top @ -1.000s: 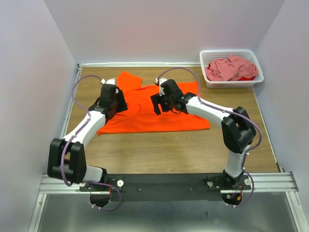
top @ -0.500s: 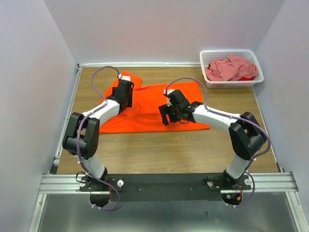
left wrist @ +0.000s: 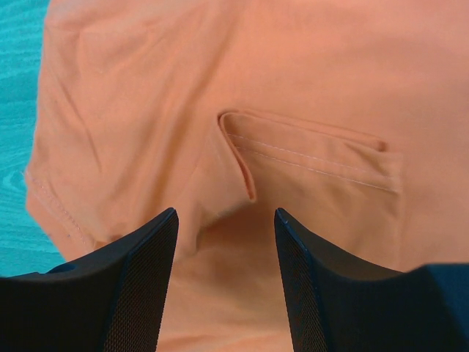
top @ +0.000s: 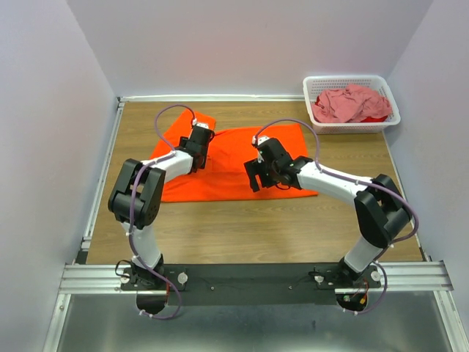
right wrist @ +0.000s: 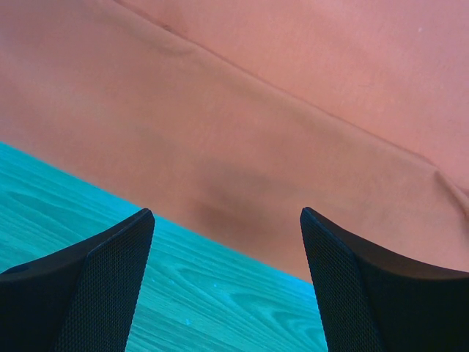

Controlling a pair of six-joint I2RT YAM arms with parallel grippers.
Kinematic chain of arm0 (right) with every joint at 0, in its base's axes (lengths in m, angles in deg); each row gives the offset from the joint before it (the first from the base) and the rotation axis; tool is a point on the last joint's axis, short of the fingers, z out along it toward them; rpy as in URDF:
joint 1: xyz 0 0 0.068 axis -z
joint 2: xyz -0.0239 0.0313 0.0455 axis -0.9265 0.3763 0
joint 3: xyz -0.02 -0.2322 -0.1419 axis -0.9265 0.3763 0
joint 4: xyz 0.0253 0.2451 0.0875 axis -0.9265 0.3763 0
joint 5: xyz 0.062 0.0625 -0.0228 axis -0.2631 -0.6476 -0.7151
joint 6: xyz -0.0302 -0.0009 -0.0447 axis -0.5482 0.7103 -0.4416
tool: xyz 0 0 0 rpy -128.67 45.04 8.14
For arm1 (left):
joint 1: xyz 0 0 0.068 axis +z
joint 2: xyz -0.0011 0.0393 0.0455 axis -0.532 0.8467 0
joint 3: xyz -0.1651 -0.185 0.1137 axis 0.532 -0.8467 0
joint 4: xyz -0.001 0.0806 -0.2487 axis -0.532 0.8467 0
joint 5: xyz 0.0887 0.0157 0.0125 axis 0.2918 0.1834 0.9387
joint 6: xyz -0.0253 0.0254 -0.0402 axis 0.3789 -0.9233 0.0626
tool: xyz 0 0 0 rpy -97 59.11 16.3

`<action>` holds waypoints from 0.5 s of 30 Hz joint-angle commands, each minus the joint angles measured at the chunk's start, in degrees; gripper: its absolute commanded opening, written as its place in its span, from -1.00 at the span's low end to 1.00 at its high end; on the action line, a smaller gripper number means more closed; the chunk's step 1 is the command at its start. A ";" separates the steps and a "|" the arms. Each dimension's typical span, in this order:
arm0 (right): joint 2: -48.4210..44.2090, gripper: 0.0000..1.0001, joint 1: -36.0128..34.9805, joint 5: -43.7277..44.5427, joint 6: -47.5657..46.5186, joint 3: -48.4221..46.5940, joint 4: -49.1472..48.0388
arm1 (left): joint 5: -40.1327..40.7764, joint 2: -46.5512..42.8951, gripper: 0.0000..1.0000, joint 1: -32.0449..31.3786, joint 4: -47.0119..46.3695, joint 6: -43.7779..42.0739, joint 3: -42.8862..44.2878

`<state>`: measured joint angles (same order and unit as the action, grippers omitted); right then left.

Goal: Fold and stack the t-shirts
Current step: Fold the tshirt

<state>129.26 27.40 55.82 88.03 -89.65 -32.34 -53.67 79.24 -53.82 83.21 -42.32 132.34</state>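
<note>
A large bright orange t-shirt [top: 231,150] lies spread flat on the wooden table [top: 256,227], one sleeve out at its far left. My left gripper [top: 202,139] hovers over the shirt's left part near that sleeve. Its jaws stand open above a folded seam of the orange cloth [left wrist: 242,158], with nothing between them [left wrist: 226,220]. My right gripper [top: 255,174] is open over the shirt's near hem. In the right wrist view its fingers [right wrist: 227,220] straddle the hem edge [right wrist: 242,213], with bare table [right wrist: 183,293] below. A dusty pink t-shirt [top: 348,103] lies crumpled in the basket.
The white lattice basket [top: 355,127] stands at the back right corner, against the wall. White walls close the table on three sides. A metal rail [top: 256,275] with both arm bases runs along the near edge. Bare wood lies in front of the shirt.
The left arm has swung back and to the right, over the shirt near the sleeve. The right gripper has come toward the near hem. The shirt's left side lies much as before.
</note>
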 commanded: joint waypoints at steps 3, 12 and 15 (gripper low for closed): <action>-3.58 0.76 0.50 2.30 -0.80 1.63 0.18 | 7.70 3.44 0.25 0.49 0.21 -0.76 3.11; -5.08 0.77 1.11 2.48 -1.24 3.03 0.79 | 11.31 5.55 0.24 4.00 1.53 -0.93 5.40; -5.26 0.77 1.38 2.83 -1.50 3.21 1.05 | 11.75 6.87 0.24 5.41 1.88 -1.37 7.33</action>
<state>125.74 28.28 56.65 87.13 -87.57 -32.26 -45.37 83.59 -49.90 84.50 -43.55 137.15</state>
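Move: The small raised flap on the t-shirt lies about 3 cm ahead of the left hand, almost straight on and 1 cm lower. The shirt's left edge is some 10 cm to that hand's left and 3 cm ahead, and its near edge about 13 cm back, straight behind. From the right hand, the flap is roughly 14 cm ahead, 22 cm left and 3 cm lower. Fingers open, the left hand sweeps about 5 cm left and 2 forward, its right finger pushing the flap along. ##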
